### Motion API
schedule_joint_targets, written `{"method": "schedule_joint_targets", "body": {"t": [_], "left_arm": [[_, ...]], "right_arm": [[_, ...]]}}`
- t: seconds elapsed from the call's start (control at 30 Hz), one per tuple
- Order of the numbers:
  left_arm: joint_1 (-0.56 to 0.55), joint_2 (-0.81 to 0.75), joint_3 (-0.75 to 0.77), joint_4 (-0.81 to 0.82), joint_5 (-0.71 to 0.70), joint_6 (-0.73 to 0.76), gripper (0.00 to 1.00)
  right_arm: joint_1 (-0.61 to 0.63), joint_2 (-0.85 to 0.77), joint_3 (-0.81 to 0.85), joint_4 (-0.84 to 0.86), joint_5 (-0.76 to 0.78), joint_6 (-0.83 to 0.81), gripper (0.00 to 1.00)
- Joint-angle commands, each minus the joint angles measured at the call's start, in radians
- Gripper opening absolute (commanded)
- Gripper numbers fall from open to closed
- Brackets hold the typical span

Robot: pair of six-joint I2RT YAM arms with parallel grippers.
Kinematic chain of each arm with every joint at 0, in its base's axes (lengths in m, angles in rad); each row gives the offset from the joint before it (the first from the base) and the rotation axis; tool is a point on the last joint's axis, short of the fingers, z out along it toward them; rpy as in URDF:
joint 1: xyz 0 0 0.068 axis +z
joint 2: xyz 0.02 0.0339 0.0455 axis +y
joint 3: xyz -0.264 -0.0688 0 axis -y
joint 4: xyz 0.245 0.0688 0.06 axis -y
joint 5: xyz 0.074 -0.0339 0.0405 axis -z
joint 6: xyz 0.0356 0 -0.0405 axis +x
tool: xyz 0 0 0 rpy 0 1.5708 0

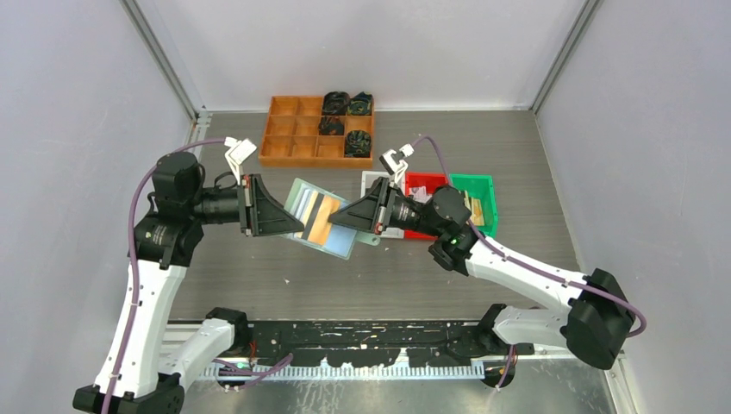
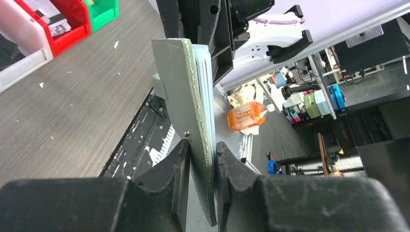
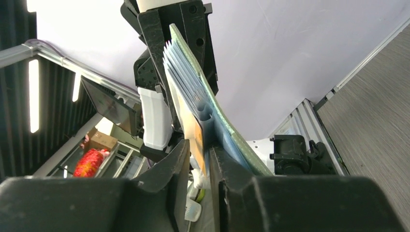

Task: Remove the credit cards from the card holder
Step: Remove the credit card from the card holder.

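The card holder (image 1: 303,195) hangs open above the table between both arms, its pale green cover (image 2: 180,82) seen edge-on. My left gripper (image 2: 203,157) is shut on its left edge (image 1: 291,220). Light blue pockets (image 3: 181,72) fan out in the right wrist view. An orange credit card (image 1: 326,222) shows in the pockets beside a dark one (image 1: 314,210). My right gripper (image 3: 199,151) sits at the holder's right edge (image 1: 340,216), jaws either side of the orange card (image 3: 197,133). The card lies against the right finger, with a gap to the left finger.
At the back stands an orange tray (image 1: 293,129) with black coiled items (image 1: 346,103). A white bin (image 1: 372,183), red bin (image 1: 424,183) and green bin (image 1: 479,200) sit to the right of the holder, behind my right arm.
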Motion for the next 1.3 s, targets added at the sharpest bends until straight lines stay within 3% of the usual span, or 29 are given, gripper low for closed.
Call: {"method": "schedule_joint_targets", "body": {"t": [0.0,0.03,0.1,0.63,0.77,0.83,0.9,1.03,1.17,1.27], "left_arm": [[-0.007,-0.010,0.072,0.054,0.072,-0.031,0.00],[-0.007,-0.011,0.072,0.061,0.075,-0.039,0.00],[-0.007,-0.010,0.072,0.066,0.079,-0.043,0.00],[-0.007,-0.012,0.068,0.116,0.062,-0.086,0.00],[-0.007,-0.015,0.059,0.138,0.061,-0.108,0.00],[-0.007,-0.015,0.058,0.140,0.063,-0.111,0.00],[-0.007,-0.015,0.055,0.140,0.064,-0.113,0.00],[-0.007,-0.016,0.056,0.139,0.068,-0.113,0.00],[-0.006,-0.017,0.051,0.139,0.063,-0.111,0.01],[-0.005,-0.012,0.049,0.136,0.065,-0.108,0.08]], "right_arm": [[0.005,0.032,-0.021,0.134,0.071,0.053,0.21],[0.005,0.035,-0.028,0.151,0.072,0.057,0.07],[0.005,0.028,-0.039,0.170,0.078,0.065,0.01],[0.004,-0.068,-0.117,0.159,0.114,0.065,0.02],[0.004,-0.018,-0.100,0.226,0.111,0.110,0.20],[0.005,0.005,-0.092,0.262,0.112,0.127,0.21],[0.005,0.024,-0.089,0.298,0.113,0.142,0.19],[0.004,0.034,-0.105,0.354,0.108,0.160,0.02],[0.005,0.008,-0.132,0.362,0.110,0.154,0.01],[0.005,-0.018,-0.147,0.336,0.104,0.143,0.01]]}}
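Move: The right hand's parted fingertips are at the gold credit card in the open card holder, whose middle lies about 2 cm to the left and level ahead. The holder's middle is some 2 cm left too. Far below, roughly 33 cm, the white bin lies about 13 cm ahead and 8 cm right. From the left hand, which grips the holder, the card is about 3 cm right and 1 cm ahead. Against the left's hold, right fingers close at the gold card's edge, draw right about 1 cm, reopen, return, reclose. ##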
